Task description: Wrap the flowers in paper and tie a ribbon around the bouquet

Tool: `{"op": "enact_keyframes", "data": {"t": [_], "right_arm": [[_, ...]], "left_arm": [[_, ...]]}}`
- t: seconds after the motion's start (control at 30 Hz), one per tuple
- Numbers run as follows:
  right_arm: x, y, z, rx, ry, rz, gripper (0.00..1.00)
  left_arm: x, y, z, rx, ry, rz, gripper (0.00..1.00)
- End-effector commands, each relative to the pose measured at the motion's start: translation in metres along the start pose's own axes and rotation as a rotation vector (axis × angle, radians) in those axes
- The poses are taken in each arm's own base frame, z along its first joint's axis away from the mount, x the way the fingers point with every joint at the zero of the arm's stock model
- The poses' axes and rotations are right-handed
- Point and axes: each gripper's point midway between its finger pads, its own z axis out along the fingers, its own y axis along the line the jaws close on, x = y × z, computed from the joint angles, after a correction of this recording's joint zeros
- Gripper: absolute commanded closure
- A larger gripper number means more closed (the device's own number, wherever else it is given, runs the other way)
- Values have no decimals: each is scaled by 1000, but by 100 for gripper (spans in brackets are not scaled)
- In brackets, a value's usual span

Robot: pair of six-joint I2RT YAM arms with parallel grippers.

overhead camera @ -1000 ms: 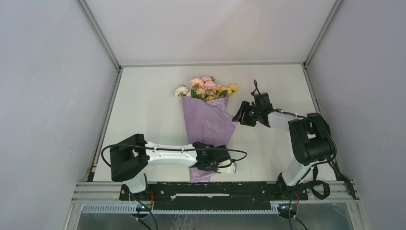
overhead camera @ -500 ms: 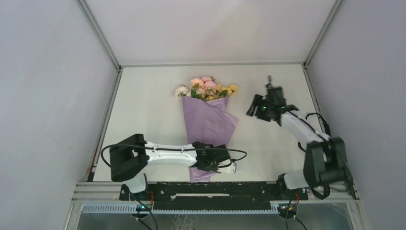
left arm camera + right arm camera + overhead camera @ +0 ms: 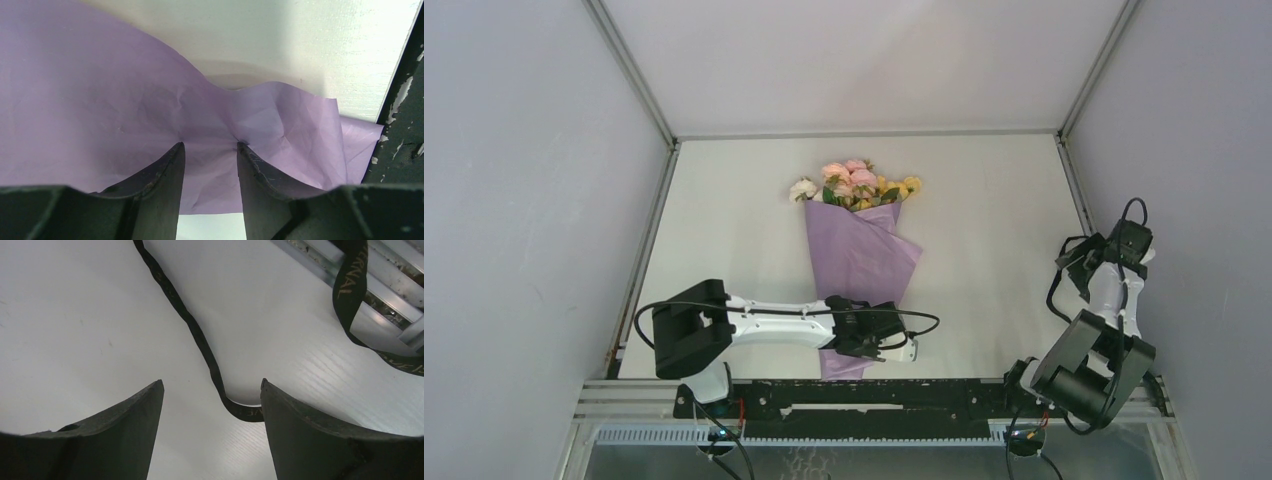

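Note:
The bouquet lies in the middle of the table, with the pink, yellow and white flowers (image 3: 854, 185) at its far end. The lilac paper (image 3: 859, 260) is wrapped round them as a cone. My left gripper (image 3: 869, 345) is at the cone's narrow near end. In the left wrist view it (image 3: 209, 145) is part open over the paper (image 3: 150, 100), which creases between the fingertips. My right gripper (image 3: 1079, 268) is at the table's far right, well away from the bouquet, and stands open (image 3: 211, 385). The black ribbon (image 3: 200, 340) lies on the table, curving between its fingers toward the right one.
More of the gold-lettered ribbon loops (image 3: 345, 295) beside a metal rail (image 3: 395, 300) at the table's right edge. The black front rail (image 3: 400, 125) runs close to the paper's near end. Grey walls enclose the white table (image 3: 724, 220).
The right arm has swung from beside the bouquet out to the table's right edge, and its jaws have opened wider. The left gripper and the bouquet have not moved.

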Motion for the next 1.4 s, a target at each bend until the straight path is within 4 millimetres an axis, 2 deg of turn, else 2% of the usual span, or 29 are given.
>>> {"op": "enact_keyframes", "data": {"t": [0.0,0.13,0.47,0.57,0.63,0.67,0.73,0.77,0.83,0.93,1.03,1.1,1.2,1.23,1.27,1.37], "right_arm": [[-3,-2,4,-3,-13,26,20],[-8,4,23,-44,18,47,22],[-10,24,85,-3,171,-90,25],[-7,25,97,24,211,-127,32],[-6,29,103,26,225,-154,43],[-5,34,104,19,229,-179,53],[-2,42,105,4,238,-222,80],[-1,48,105,-7,243,-245,96],[4,76,97,-71,251,-322,100],[25,147,63,-245,238,-518,100],[57,222,1,-452,169,-744,100],[81,260,-47,-604,119,-850,100],[87,282,-108,-734,40,-869,100],[80,284,-132,-785,10,-833,100],[75,284,-144,-817,1,-800,100],[35,280,-223,-1014,-139,-665,100]], "left_arm": [[8,-36,27,157,8,-17,51],[6,-42,27,190,11,-16,51],[7,-42,28,193,16,-18,51],[8,-42,28,194,22,-17,51],[7,-41,28,193,21,-18,51],[8,-41,29,194,24,-19,51],[8,-41,29,196,27,-18,50],[8,-41,29,196,26,-20,50],[9,-41,29,200,28,-24,51],[9,-42,30,204,27,-24,50],[9,-42,29,202,24,-24,50],[10,-42,29,201,24,-25,50],[11,-42,29,201,23,-23,50],[11,-42,29,201,24,-24,50],[11,-42,29,200,24,-24,50],[11,-42,29,202,23,-24,50]]}}
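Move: Ahead of the right hand by about 9 cm, some 2 cm to its right and 7 cm below, lies the stretch of black ribbon to be pinched. The side rail is roughly 5 cm straight to that hand's right. The purple paper's middle lies about 44 cm left and 5 cm ahead, the flower heads 45 cm left and 22 cm ahead. From the left hand the ribbon is roughly 19 cm ahead and 44 cm to the right, near fingertip height. Sinking about 6 cm first, the right hand slides forward low over the table along the rail and shuts its fingers on the ribbon. It then sweeps nearly 30 cm left towards the bouquet, rising late and fast, and turns counter-clockwise. The left hand stays put, half open, fingertips still on the paper's lower part. ##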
